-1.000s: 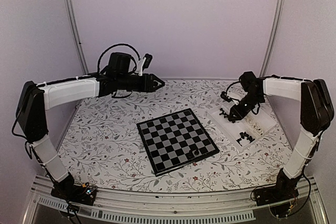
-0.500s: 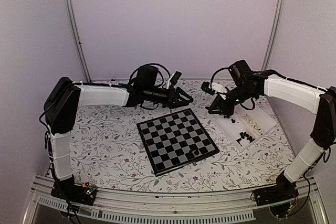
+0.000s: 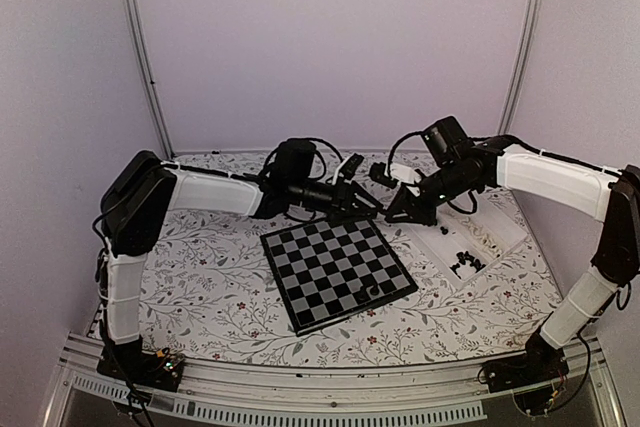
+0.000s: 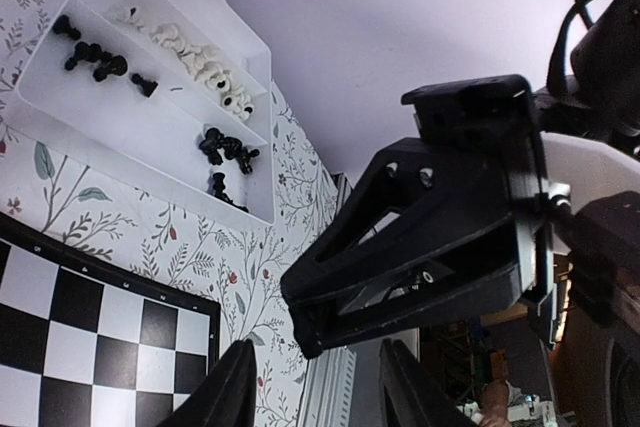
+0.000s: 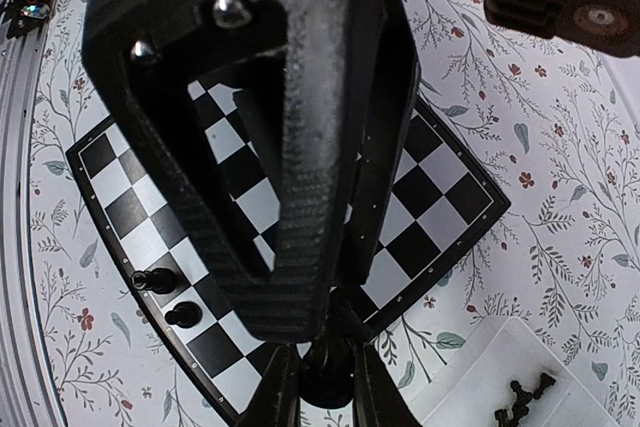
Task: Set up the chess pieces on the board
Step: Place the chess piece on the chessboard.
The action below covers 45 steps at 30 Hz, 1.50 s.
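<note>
The board (image 3: 335, 269) lies mid-table with two black chess pieces (image 3: 370, 292) on its near right edge, also seen in the right wrist view as black pawns (image 5: 168, 297). My right gripper (image 3: 393, 215) (image 5: 325, 357) hangs over the board's far right corner, shut on a black chess piece (image 5: 328, 387). My left gripper (image 3: 371, 207) (image 4: 317, 347) reaches in from the left, open. Its fingers (image 4: 235, 387) flank the tip of the right gripper (image 4: 430, 247), and one left finger (image 5: 270, 147) looms just in front of the held piece.
A white tray (image 3: 500, 239) (image 4: 150, 142) sits right of the board, holding black pieces (image 3: 466, 262) (image 4: 100, 59) and cream-white pieces (image 4: 205, 62). The floral tablecloth (image 3: 200, 267) surrounds the board. Walls and metal posts close off the back.
The left arm has stretched rightward to the board's far corner. The right arm has swung left from the tray carrying the piece. The two grippers now meet, and the left jaws have narrowed slightly.
</note>
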Available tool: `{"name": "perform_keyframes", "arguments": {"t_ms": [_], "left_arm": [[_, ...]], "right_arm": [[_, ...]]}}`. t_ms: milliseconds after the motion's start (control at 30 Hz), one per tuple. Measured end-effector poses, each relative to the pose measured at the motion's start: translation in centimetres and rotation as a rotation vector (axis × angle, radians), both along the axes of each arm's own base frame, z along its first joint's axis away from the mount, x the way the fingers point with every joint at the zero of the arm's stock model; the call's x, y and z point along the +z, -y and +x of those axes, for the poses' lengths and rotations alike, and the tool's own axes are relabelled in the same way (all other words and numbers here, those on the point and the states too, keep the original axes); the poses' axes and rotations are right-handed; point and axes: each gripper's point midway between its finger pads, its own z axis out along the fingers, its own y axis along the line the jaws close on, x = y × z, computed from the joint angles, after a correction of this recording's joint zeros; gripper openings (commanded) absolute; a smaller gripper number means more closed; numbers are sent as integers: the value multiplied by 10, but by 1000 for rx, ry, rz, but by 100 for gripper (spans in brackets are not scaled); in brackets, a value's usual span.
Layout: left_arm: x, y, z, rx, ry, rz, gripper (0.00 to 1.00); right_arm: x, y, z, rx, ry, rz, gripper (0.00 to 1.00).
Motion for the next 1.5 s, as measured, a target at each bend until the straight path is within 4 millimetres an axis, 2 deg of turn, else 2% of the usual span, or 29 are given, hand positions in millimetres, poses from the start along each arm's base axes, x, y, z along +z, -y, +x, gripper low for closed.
{"name": "perform_keyframes", "arguments": {"t_ms": [167, 567, 833, 967, 1133, 1167, 1267, 1367, 1433, 1500], "left_arm": [[-8, 1, -1, -4, -17, 12, 36], [1, 5, -1, -12, -9, -3, 20], [-3, 7, 1, -11, -17, 16, 17], [-3, 7, 1, -10, -23, 24, 9], [-6, 8, 2, -8, -33, 38, 4], [-7, 8, 3, -8, -35, 40, 3], [-7, 8, 3, -7, -39, 47, 0], [-8, 8, 2, -18, -27, 57, 0], [-11, 5, 4, -10, -8, 79, 0], [-16, -1, 9, 16, 18, 125, 0]], "right_arm": [[-1, -2, -2, 4, 4, -6, 15], [-1, -7, -6, 18, 10, -14, 15], [-1, -8, -7, 19, 16, -17, 15], [-1, -9, -6, 18, 21, -17, 15], [-2, -8, -5, 12, 27, -27, 16], [-2, -8, -5, 10, 28, -30, 18], [-2, -8, -4, 7, 32, -34, 41], [-2, -9, -3, 2, 34, -31, 58], [-2, -9, -3, 5, 30, -24, 63], [0, -4, -2, 11, 13, 0, 64]]}}
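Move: The black chess piece is in the right fingers, within about 1 cm of that hand's point, a touch to its left and below. From the left hand, whose open fingers already straddle the piece, it lies roughly 1 cm to the right and 1 cm lower. Some 15 cm below the left hand, the chessboard's middle is 10 cm left and 1 cm back; two placed black pieces stand 8 cm back and 1 cm left, and 10 cm back and 4 cm left. The piece tray is about 20 cm right and 9 cm farther out. High over the right side of the board, the left hand stays almost in place, easing about 1 cm right and down onto the black chess piece while its fingers close from nearly half open until they pinch it, with the right fingers keeping their grip and that hand drifting less than 1 cm left and back. Only once the left fingers are nearly shut does the right gripper open wide and let go, and at the very end the left hand starts to sink about 1 cm with a slight roll of some 5 degrees, carrying the piece. ##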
